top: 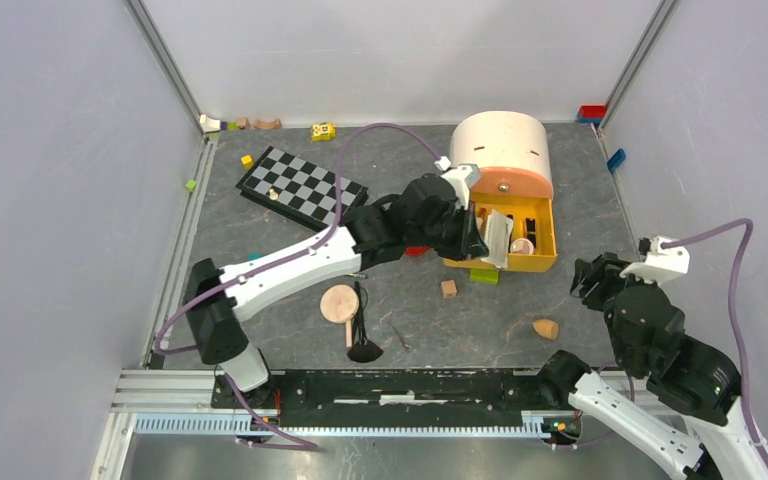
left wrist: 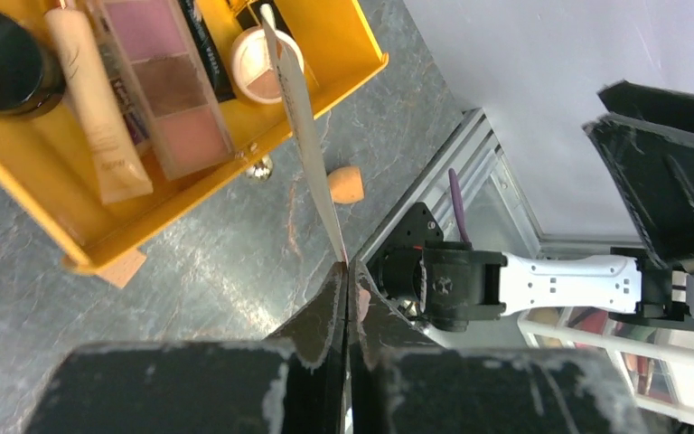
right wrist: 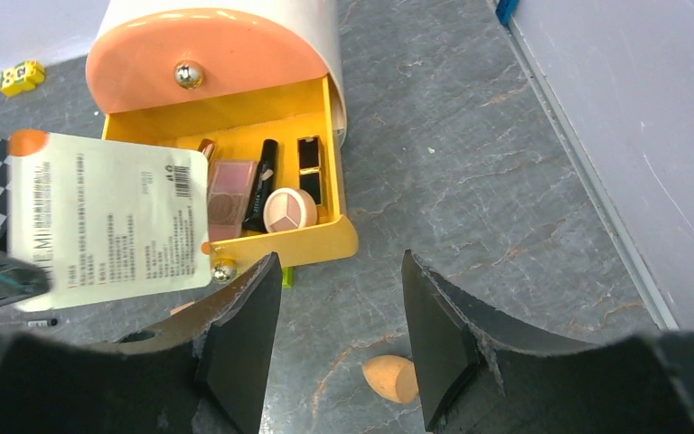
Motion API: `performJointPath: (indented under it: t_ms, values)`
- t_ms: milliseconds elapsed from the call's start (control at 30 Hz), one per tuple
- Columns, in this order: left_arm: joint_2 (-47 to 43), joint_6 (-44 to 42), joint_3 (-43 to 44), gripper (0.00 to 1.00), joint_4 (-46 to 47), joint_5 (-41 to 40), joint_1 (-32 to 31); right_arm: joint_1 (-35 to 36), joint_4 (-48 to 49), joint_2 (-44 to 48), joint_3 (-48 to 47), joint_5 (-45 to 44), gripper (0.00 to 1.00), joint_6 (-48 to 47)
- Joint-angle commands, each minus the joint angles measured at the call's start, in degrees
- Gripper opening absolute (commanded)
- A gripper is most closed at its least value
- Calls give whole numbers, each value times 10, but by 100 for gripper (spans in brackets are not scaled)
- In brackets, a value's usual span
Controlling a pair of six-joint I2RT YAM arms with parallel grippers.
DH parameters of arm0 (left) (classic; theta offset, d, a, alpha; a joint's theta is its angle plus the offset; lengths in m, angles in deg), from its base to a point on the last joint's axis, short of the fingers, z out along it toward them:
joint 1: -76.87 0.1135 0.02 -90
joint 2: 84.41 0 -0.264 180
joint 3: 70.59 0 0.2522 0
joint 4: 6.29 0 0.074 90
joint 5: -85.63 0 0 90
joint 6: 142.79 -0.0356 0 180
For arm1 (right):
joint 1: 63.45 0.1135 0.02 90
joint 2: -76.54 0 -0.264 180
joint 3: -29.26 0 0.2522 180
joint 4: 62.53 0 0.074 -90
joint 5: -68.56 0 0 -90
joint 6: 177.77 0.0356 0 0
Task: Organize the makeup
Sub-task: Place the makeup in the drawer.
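Observation:
My left gripper (left wrist: 348, 268) is shut on the edge of a flat white makeup packet (right wrist: 108, 217) with printed text. It holds the packet on edge over the open yellow drawer (top: 545, 262). Inside the drawer lie a pink palette (left wrist: 170, 86), a cream tube (left wrist: 95, 99), a round compact (right wrist: 290, 209) and black sticks. My right gripper (right wrist: 340, 259) stands open above the floor, with nothing between its fingers. An orange teardrop sponge (right wrist: 392, 377) lies just below it. On the floor at the near left lie a round pale wooden paddle and a black brush (top: 362, 335).
The drawer belongs to a round cream organiser (top: 500, 145) with a peach front. A wooden block (top: 448, 288) and a green block (top: 483, 275) lie before the drawer. A chequered board (top: 300, 185) lies at the back left, and small toys sit along the back wall.

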Motion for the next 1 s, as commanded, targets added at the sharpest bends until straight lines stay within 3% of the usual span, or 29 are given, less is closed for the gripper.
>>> performJointPath:
  t_ms: [0, 467, 900, 967]
  values:
    - [43, -34, 64, 2, 50, 28, -2, 0, -29, 27, -5, -41, 58, 31]
    - [145, 7, 123, 2, 129, -5, -2, 1, -47, 44, 2, -45, 59, 41]
    - [217, 25, 142, 3, 134, -13, 13, 1, -55, 51, 9, -40, 59, 46]
    - [225, 26, 148, 7, 127, -13, 17, 1, -55, 53, 12, -39, 59, 48]
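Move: My left hand still pinches the white card packet, and the spot for it, the right half of the open yellow drawer, lies about 12 cm to the right, 8 cm ahead and 12 cm below. There the round powder pot sits some 11 cm right and 6 cm ahead of my left hand; the pink palette is only 2 cm right and 6 cm ahead. For my right hand, that spot is about 11 cm ahead, 8 cm left and 14 cm below. I carry the pinched card packet with my left hand about 8 cm right and 6 cm forward, nearly level at first and slowing, then sinking some 7 cm over the second half so it goes down into the drawer's right half over the powder pot. My fingers stay shut and the wrist holds its slant; my empty, open right hand backs off a couple of centimetres to the right and back. ##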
